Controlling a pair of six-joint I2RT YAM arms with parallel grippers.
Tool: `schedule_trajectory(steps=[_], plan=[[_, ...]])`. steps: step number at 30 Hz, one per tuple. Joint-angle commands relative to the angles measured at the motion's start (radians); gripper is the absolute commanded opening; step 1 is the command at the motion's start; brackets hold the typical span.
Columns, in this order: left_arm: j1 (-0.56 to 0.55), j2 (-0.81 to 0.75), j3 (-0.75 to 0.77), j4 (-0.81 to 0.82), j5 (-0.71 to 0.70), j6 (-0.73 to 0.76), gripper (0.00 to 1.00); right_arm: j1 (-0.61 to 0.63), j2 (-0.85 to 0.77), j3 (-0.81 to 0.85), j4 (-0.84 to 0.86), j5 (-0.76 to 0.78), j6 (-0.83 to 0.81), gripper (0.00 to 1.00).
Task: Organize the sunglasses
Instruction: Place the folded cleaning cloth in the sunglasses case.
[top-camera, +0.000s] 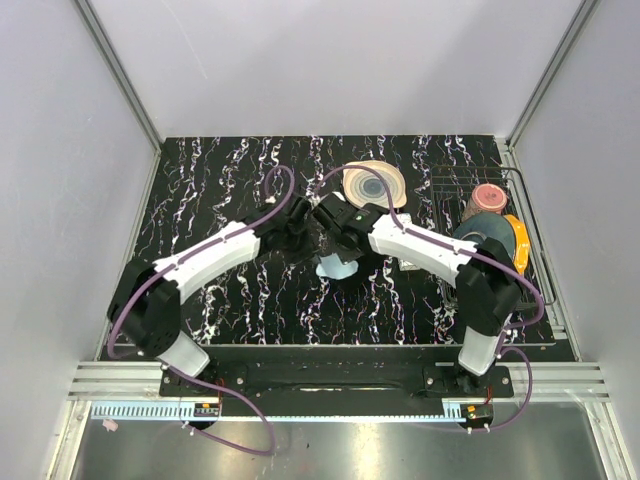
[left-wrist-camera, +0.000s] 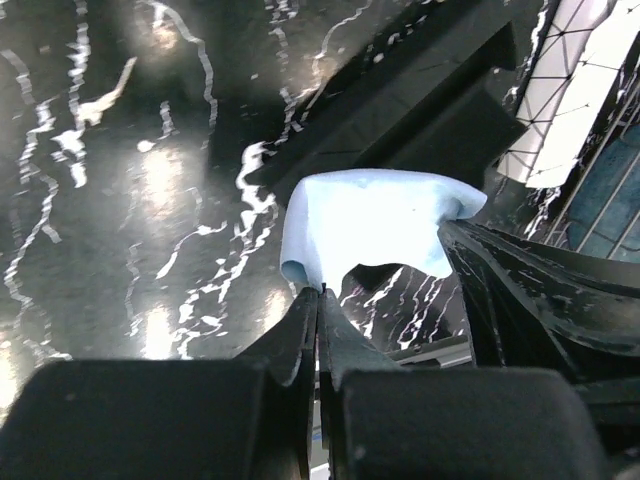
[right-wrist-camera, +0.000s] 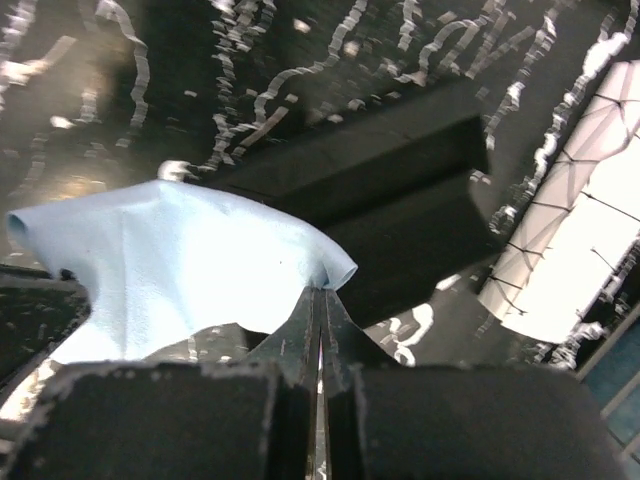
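The sunglasses are not in view in any frame. A light blue cloth (top-camera: 337, 267) hangs between both grippers above the black marbled table. My left gripper (left-wrist-camera: 322, 290) is shut on one edge of the cloth (left-wrist-camera: 370, 220). My right gripper (right-wrist-camera: 322, 290) is shut on a corner of the same cloth (right-wrist-camera: 180, 265). In the top view the left gripper (top-camera: 312, 252) and right gripper (top-camera: 352, 254) meet near the table's middle. A black rectangular case (right-wrist-camera: 390, 175) lies on the table just beyond the cloth, and the left wrist view also shows the case (left-wrist-camera: 420, 110).
A peach round plate (top-camera: 375, 183) lies at the back centre. A wire rack (top-camera: 520, 200) on the right holds a pink cup (top-camera: 488, 197), a teal dish (top-camera: 487, 232) and an orange piece (top-camera: 519, 240). A white object with thin dark lines (right-wrist-camera: 580, 240) lies right of the case.
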Motion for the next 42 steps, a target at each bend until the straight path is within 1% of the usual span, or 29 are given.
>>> schedule_trajectory(steps=[1, 9, 13, 20, 30, 37, 42], plan=[[-0.025, 0.102, 0.121, 0.031, 0.001, -0.051, 0.00, -0.050, -0.056, -0.038, 0.034, 0.103, -0.074, 0.00], [-0.039, 0.273, 0.232, 0.034, 0.000, -0.080, 0.00, -0.129, -0.027, -0.093, 0.135, 0.117, -0.106, 0.00], [-0.042, 0.320, 0.255, 0.037, 0.006, -0.089, 0.00, -0.152, -0.011, -0.103, 0.201, 0.105, -0.122, 0.00], [-0.046, 0.374, 0.267, 0.037, 0.026, -0.100, 0.00, -0.175, 0.050, -0.093, 0.249, 0.079, -0.123, 0.00], [-0.052, 0.380, 0.236, 0.026, 0.049, -0.127, 0.00, -0.191, 0.067, -0.092, 0.264, 0.065, -0.116, 0.00], [-0.063, 0.304, 0.210, 0.026, -0.003, -0.183, 0.00, -0.194, 0.030, -0.106, 0.275, 0.030, -0.077, 0.00], [-0.080, 0.233, 0.161, 0.031, -0.054, -0.267, 0.00, -0.194, -0.002, -0.107, 0.260, -0.002, -0.042, 0.00]])
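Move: The cloth hangs between the two closed grippers. The open black sunglasses case it goes to lies about 10 cm to the left hand's right, some 4 cm ahead and 10 cm below. From the right hand, the case's middle is roughly 2 cm ahead, 2 cm to the right and 9 cm below; the white patterned case stands about 7 cm ahead and 13 cm right of that hand, the round plate some 20 cm ahead and 5 cm right. With both grippers still pinching the ends of the cloth, the arms carry it rightward and forward over the open black case, the right hand reaching farther forward, about 7 cm, so that the cloth swings round onto the case's slant. The left hand goes about 5 cm right and 4 cm forward, then sinks nearly 7 cm towards the near-left end while its fingertips tip about 10 degrees back towards the base, easing up a centimetre at the close; the right hand lowers some 4 cm at the far-right end, and neither opens. ##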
